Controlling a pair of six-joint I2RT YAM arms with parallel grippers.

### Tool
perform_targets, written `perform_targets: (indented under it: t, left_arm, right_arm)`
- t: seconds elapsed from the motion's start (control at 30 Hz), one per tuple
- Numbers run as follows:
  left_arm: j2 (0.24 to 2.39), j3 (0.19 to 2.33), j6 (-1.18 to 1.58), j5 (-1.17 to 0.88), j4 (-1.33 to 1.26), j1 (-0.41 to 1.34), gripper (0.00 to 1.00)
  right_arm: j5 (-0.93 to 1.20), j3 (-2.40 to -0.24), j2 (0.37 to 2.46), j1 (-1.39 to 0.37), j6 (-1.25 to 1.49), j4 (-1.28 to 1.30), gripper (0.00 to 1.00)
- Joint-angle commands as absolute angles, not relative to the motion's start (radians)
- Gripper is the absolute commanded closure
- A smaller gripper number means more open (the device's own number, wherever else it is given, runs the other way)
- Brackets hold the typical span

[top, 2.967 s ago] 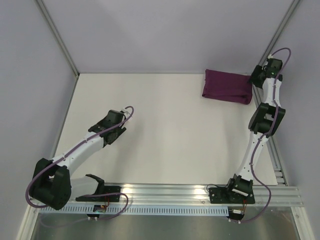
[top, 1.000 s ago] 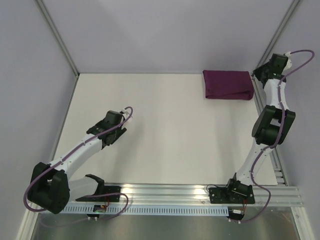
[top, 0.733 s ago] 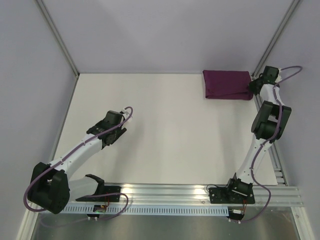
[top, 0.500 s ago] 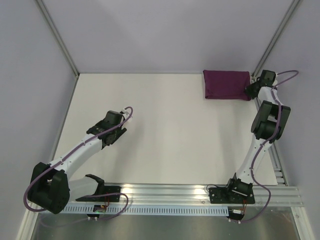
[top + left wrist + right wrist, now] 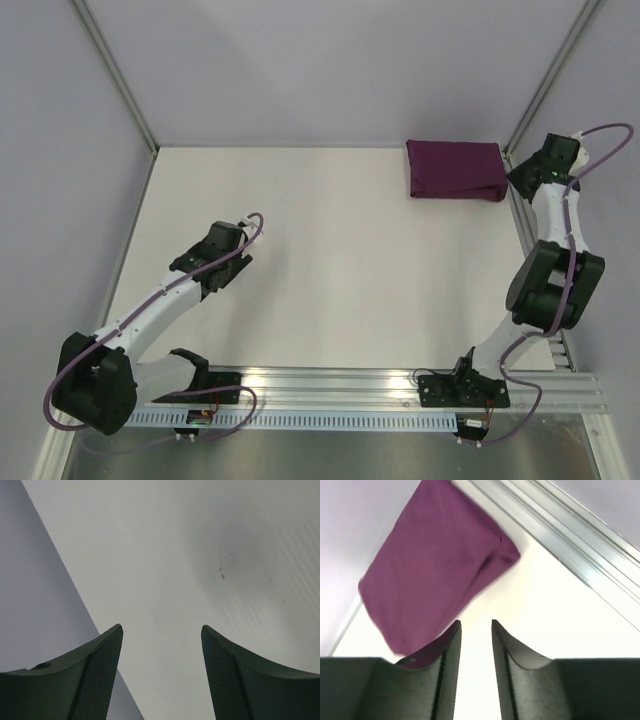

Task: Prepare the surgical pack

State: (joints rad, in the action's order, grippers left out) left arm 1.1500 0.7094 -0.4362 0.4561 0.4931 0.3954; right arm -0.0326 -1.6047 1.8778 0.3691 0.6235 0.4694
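Note:
Of the surgical pack, only the deep-purple cloth (image 5: 455, 170) shows, lying folded in a flat rectangle at the table's back right corner. My right gripper (image 5: 522, 176) hovers just off the cloth's right edge, apart from it. In the right wrist view the cloth (image 5: 435, 575) lies ahead and to the left, and the right gripper (image 5: 476, 624) is open by a narrow gap with only bare table between its fingers. My left gripper (image 5: 222, 240) hangs over the left middle of the table. It is wide open (image 5: 161, 627) and holds nothing.
The white table (image 5: 330, 250) is bounded by grey walls at the back and both sides. An aluminium rail (image 5: 570, 535) runs along the right edge, close beside the cloth. Another rail (image 5: 400, 385) carries the arm bases at the front.
The right gripper dipped to the cloth's right edge, then rose away to the right and parted its jaws a little. The cloth lies squarer than three seconds ago. The left arm barely moved.

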Motion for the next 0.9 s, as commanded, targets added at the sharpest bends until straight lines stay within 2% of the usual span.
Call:
perform_targets:
  t: [0.0, 0.13, 0.23, 0.27, 0.33, 0.4, 0.43, 0.57, 0.67, 0.87]
  left_arm:
    - [1.083, 0.727, -0.440, 0.476, 0.508, 0.390, 0.27]
    - [1.007, 0.733, -0.437, 0.473, 0.540, 0.390, 0.27]
    - [0.916, 0.715, -0.430, 0.448, 0.571, 0.390, 0.27]
    - [0.866, 0.700, -0.417, 0.437, 0.580, 0.390, 0.26]
    - [0.812, 0.684, -0.405, 0.401, 0.613, 0.390, 0.25]
    - [0.738, 0.658, -0.385, 0.374, 0.647, 0.390, 0.22]
    - [0.715, 0.635, -0.382, 0.355, 0.655, 0.390, 0.18]
    - [0.600, 0.575, -0.356, 0.344, 0.673, 0.390, 0.10]
    - [0.545, 0.543, -0.336, 0.333, 0.686, 0.390, 0.02]
    - [0.575, 0.534, -0.330, 0.294, 0.677, 0.390, 0.00]
  right_arm:
    - [0.030, -1.412, 1.624, 0.373, 0.502, 0.448, 0.65]
    - [0.002, -1.203, 1.396, 0.341, 0.414, 0.538, 0.57]
    - [-0.017, -0.976, 1.168, 0.324, 0.408, 0.515, 0.41]
    - [0.017, -0.932, 1.102, 0.322, 0.410, 0.520, 0.30]
    - [0.015, -0.812, 0.935, 0.322, 0.402, 0.543, 0.21]
    - [0.024, -0.738, 0.833, 0.322, 0.402, 0.561, 0.02]
    - [0.037, -0.673, 0.734, 0.322, 0.402, 0.563, 0.00]
    - [0.133, -0.563, 0.553, 0.318, 0.443, 0.536, 0.00]
    - [0.227, -0.523, 0.487, 0.318, 0.453, 0.514, 0.00]
    - [0.331, -0.446, 0.462, 0.318, 0.442, 0.437, 0.00]
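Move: The empty right hand has nothing left to grasp; the folded surgical pack it has been working on lies about 13 cm ahead and 9 cm to its left, some 14 cm below, with the side rail running about 7 cm to the hand's right, level with it and as far below. From the left hand, the pack is roughly 34 cm ahead, 64 cm to the right and 8 cm lower. Both hands draw back opening wide, the right 26 cm and leftward from the pack, the left 7 cm. ##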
